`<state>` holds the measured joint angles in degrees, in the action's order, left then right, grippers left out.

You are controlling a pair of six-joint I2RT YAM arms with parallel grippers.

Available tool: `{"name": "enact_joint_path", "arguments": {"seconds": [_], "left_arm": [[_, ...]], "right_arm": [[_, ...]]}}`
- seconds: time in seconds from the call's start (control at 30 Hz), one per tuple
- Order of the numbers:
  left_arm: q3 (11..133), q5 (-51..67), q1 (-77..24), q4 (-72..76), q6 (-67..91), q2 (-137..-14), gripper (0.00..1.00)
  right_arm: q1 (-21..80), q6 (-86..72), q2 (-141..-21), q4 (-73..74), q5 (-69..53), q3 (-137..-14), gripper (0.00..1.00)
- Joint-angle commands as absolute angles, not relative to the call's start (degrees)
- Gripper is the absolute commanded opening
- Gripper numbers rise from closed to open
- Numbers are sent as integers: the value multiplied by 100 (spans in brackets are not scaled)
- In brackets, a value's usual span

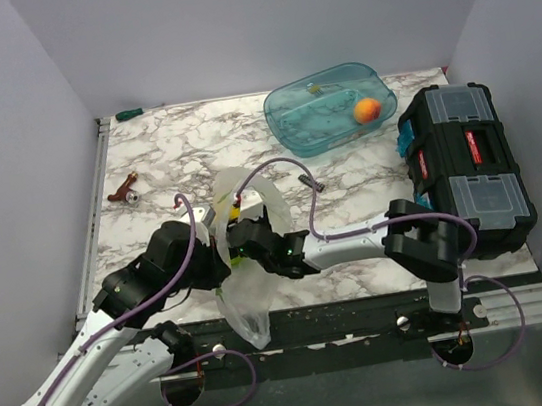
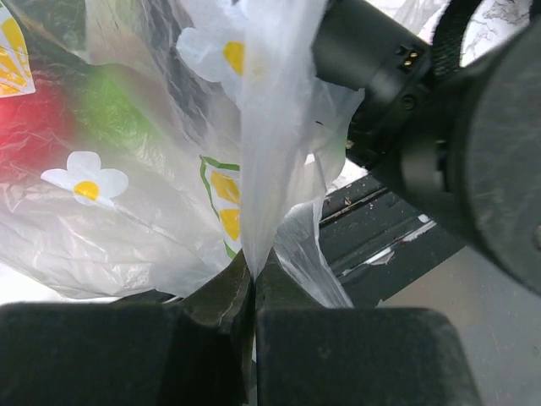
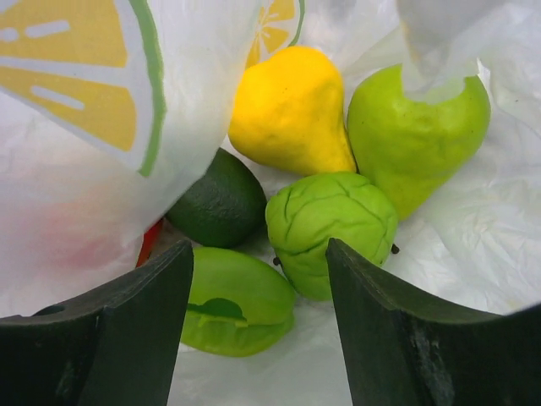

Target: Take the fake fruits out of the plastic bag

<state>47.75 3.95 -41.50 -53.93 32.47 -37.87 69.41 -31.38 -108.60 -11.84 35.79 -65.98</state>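
The plastic bag [image 1: 250,307] lies at the table's near edge, and its bottom hangs over that edge. My left gripper [image 2: 252,275] is shut on a fold of the bag's film [image 2: 152,228] and holds it up. My right gripper [image 3: 258,249] stands open inside the bag's mouth [image 3: 76,194]. Ahead of its fingers lie several fake fruits: a yellow pear [image 3: 287,110], a light green pear [image 3: 414,139], a bumpy green one [image 3: 330,224], a dark green avocado [image 3: 215,203] and a ridged green one [image 3: 237,309] lying between the fingers without touching them. From above, both grippers [image 1: 232,247] meet at the bag.
A teal tub [image 1: 330,107] with an orange ball [image 1: 368,110] stands at the back right. A black tool case [image 1: 468,165] fills the right side. A small red-brown object [image 1: 126,191] lies at the left, and a green item [image 1: 127,113] in the far left corner.
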Motion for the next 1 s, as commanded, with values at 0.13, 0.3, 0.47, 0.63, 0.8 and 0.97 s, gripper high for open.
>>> {"name": "enact_joint_path", "arguments": {"seconds": [0.13, 0.3, 0.47, 0.63, 0.8, 0.97], "left_arm": [[4737, 319, -4210, -5353, 3322, -3762, 0], [4737, 284, -4234, -5370, 3348, -3796, 0], [4746, 272, -4267, -5372, 3344, -3878, 0], [4755, 272, -4272, -5381, 3346, -3955, 0], [4755, 250, -4279, -5384, 3349, -3955, 0], [4755, 210, -4289, -5383, 3364, -3920, 0]], "right_arm": [[6915, -2533, -11452, -733, 4356, -7030, 80], [6837, -2410, -11627, -730, 4602, -7075, 83], [6741, -2310, -11571, -847, 4521, -7072, 94], [6603, -2217, -11490, -1087, 4304, -7038, 98], [6447, -2222, -11660, -1218, 4013, -7106, 98], [6429, -2163, -11809, -1356, 3850, -7194, 95]]}}
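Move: Inside the bag, the green lumpy fruit lies about 7 cm ahead of the right hand, 2 cm to its right and 4 cm below. The green pear is some 6 cm beyond that fruit, and the yellow pear is about 12 cm ahead of the hand and 4 cm left. The avocado sits 6 cm ahead and 5 cm left. From the left hand, the lumpy fruit is roughly 9 cm ahead, 4 cm right and 11 cm lower. Forward about 5 cm in all, sinking and edging right some 3 cm each, the right hand reaches deeper into the bag towards the green lumpy fruit; the sinking comes early, then it runs on level. The wrist rolls its left side down a little over 10 degrees while the fingers spread to nearly full width. The left hand keeps the bag pinched, practically in place. ##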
